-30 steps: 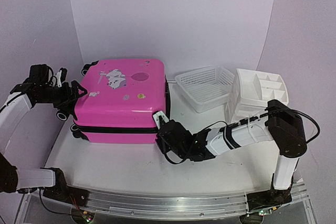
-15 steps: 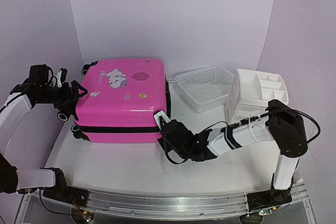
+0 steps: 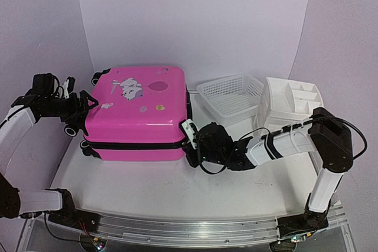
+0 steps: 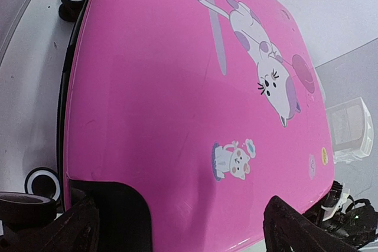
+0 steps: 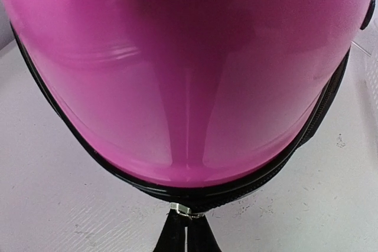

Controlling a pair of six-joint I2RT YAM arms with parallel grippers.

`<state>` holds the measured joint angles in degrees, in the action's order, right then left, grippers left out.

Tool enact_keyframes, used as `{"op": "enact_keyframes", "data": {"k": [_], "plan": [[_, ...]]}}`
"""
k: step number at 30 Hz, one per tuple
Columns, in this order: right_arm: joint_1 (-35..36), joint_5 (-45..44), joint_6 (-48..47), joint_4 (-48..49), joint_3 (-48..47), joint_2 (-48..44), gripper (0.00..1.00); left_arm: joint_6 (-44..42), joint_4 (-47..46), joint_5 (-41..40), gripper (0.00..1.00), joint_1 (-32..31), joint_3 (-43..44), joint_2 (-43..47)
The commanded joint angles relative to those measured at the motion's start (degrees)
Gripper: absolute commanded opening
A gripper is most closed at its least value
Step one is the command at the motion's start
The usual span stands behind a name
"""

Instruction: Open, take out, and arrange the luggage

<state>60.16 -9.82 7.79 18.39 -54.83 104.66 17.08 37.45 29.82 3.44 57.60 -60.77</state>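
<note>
The luggage is a hot-pink hard-shell suitcase lying flat and closed on the white table, with cat prints on its lid. My right gripper is at its front right corner. In the right wrist view its black fingers are pressed together just below the black zipper band, shut on the metal zipper pull. My left gripper stands open at the suitcase's left end, with one finger on either side of the lid's edge. It holds nothing.
A white mesh basket stands right of the suitcase, and a white drawer organizer is beyond it at the far right. Black wheels stick out at the suitcase's left end. Purple walls close in the back and sides.
My right gripper closed on the zipper pull and turned in place at the suitcase's front right corner. The left arm and the suitcase stayed still.
</note>
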Motion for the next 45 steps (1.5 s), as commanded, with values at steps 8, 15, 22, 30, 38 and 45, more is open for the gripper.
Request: {"op": "enact_keyframes", "data": {"k": [8, 15, 22, 30, 38, 45], "plan": [[4.72, 7.37, 11.65, 7.9, -3.84, 3.74, 0.0, 6.36, 4.59, 10.07, 0.94, -4.99, -4.43, -1.28], [12.84, -6.81, 10.83, 0.97, -16.37, 8.61, 0.0, 9.36, 2.5, 6.65, 0.93, -10.43, -4.86, -0.62], [5.74, 0.28, 10.55, -9.99, -12.41, 1.05, 0.0, 6.32, 5.45, 5.36, 0.95, -10.52, -0.76, 0.57], [0.03, 9.38, 5.05, -21.1, -13.86, -2.72, 0.0, 0.85, 11.33, -3.71, 0.98, -2.3, 11.7, -4.6], [-8.93, 17.01, 3.5, -26.63, -18.68, -1.58, 0.0, -2.23, 10.17, -3.15, 0.99, -2.04, 7.43, -8.71], [-13.9, 21.23, 0.5, -30.16, -23.58, 0.84, 0.0, -3.76, 10.36, 10.51, 0.98, -2.9, 0.73, -7.87]]}}
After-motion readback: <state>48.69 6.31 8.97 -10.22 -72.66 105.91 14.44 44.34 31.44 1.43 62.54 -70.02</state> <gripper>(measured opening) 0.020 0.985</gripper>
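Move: My right hand already pinches the zipper pull at the suitcase's near right corner; the suitcase's middle is some 17 cm ahead and 18 cm to the left, about level. From that hand the white basket stands about 25 cm ahead and 14 cm right, the drawer unit roughly 17 cm ahead and 33 cm right. My open left hand hangs over the suitcase's near left black corner guard, about 4 cm back, 2 cm left and 5 cm below. Keeping my pinch on the zipper pull, I draw it left along the near seam and slightly back to about 5 cm out, then return right and sweep forward, rising a little and tipping the fingers down some 15 degrees. My left hand, still wide open, shifts right and up by a couple of centimetres, comes back, then sinks over the black corner guard to about 3 cm below its start. ##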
